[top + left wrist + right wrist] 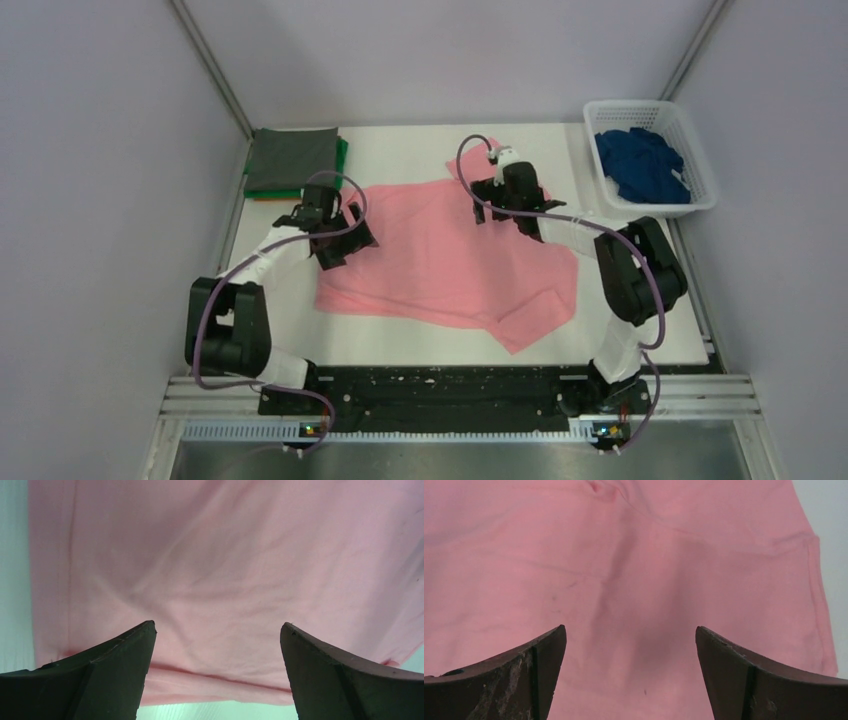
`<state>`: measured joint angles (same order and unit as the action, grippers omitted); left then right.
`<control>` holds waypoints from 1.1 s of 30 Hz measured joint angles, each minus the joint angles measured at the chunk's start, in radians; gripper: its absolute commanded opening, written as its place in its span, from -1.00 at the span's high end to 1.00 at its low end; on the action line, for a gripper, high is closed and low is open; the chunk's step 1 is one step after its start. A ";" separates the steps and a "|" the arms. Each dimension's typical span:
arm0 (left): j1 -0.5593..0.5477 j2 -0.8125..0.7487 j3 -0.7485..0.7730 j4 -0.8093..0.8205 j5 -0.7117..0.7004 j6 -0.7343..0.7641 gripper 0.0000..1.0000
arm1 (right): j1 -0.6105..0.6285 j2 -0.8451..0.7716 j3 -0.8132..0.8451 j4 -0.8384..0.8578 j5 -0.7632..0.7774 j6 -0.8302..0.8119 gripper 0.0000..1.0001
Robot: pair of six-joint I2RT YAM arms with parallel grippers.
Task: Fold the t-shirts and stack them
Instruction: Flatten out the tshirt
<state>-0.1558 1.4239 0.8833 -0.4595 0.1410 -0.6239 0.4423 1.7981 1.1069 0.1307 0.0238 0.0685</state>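
A salmon-pink t-shirt lies spread on the white table, one sleeve pointing to the near right. My left gripper hovers over its left edge, open, with only pink cloth between the fingers. Above the shirt's far right part, my right gripper is open too, looking down on flat cloth. A folded stack of t-shirts sits at the far left, grey on top, green and orange edges below. A dark blue t-shirt lies crumpled in the basket.
The white lattice basket stands at the far right corner of the table. Grey walls close in the left, back and right. The black mounting rail with both arm bases runs along the near edge.
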 measured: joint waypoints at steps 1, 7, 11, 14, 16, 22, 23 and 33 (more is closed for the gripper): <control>0.000 0.031 0.026 -0.005 0.000 0.002 -0.97 | 0.000 0.000 -0.019 -0.012 0.024 0.009 -0.97; 0.000 0.240 0.229 -0.003 0.003 0.018 -0.97 | -0.014 0.030 -0.005 -0.067 0.071 0.030 -0.97; 0.000 0.386 0.369 0.000 0.000 0.023 -0.97 | -0.025 0.111 0.081 -0.092 0.088 0.032 -0.97; 0.000 0.515 0.483 0.002 0.015 0.025 -0.97 | -0.045 0.169 0.137 -0.127 0.089 0.047 -0.97; -0.001 0.570 0.534 -0.016 0.022 0.023 -0.97 | -0.073 0.201 0.161 -0.150 0.084 0.064 -0.97; -0.012 0.679 0.697 -0.022 0.033 0.022 -0.97 | -0.188 0.249 0.240 -0.187 0.012 0.131 -0.93; -0.016 0.698 0.721 -0.022 0.035 0.022 -0.97 | -0.208 0.255 0.252 -0.191 -0.005 0.145 -0.93; -0.032 0.880 1.006 -0.047 0.067 0.020 -0.98 | -0.322 0.323 0.391 -0.282 -0.058 0.212 -0.93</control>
<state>-0.1875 2.3043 1.8893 -0.5064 0.2081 -0.6041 0.1204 2.1216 1.4979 -0.1516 -0.0341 0.2810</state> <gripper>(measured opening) 0.986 0.965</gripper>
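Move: The t-shirt's far-left corner lies about 19 cm ahead of my left hand and 5 cm below; the folded stack is about 27 cm ahead and 15 cm to its left. From my right hand, the t-shirt's far-right corner is roughly 8 cm ahead, 16 cm right and 6 cm down. The sleeve sticks out 17 cm ahead and 3 cm left of that hand; the basket stands 17 cm ahead, 43 cm right. With both grippers staying wide open, I smooth the t-shirt forward and right: my left hand skims about 12 cm forward while sinking onto the cloth, then drags along it another 10 cm forward and slightly right. My right hand drops some 5 cm onto the cloth, then sweeps right and forward towards the far-right corner, turning about 20 degrees clockwise and tipping down. ##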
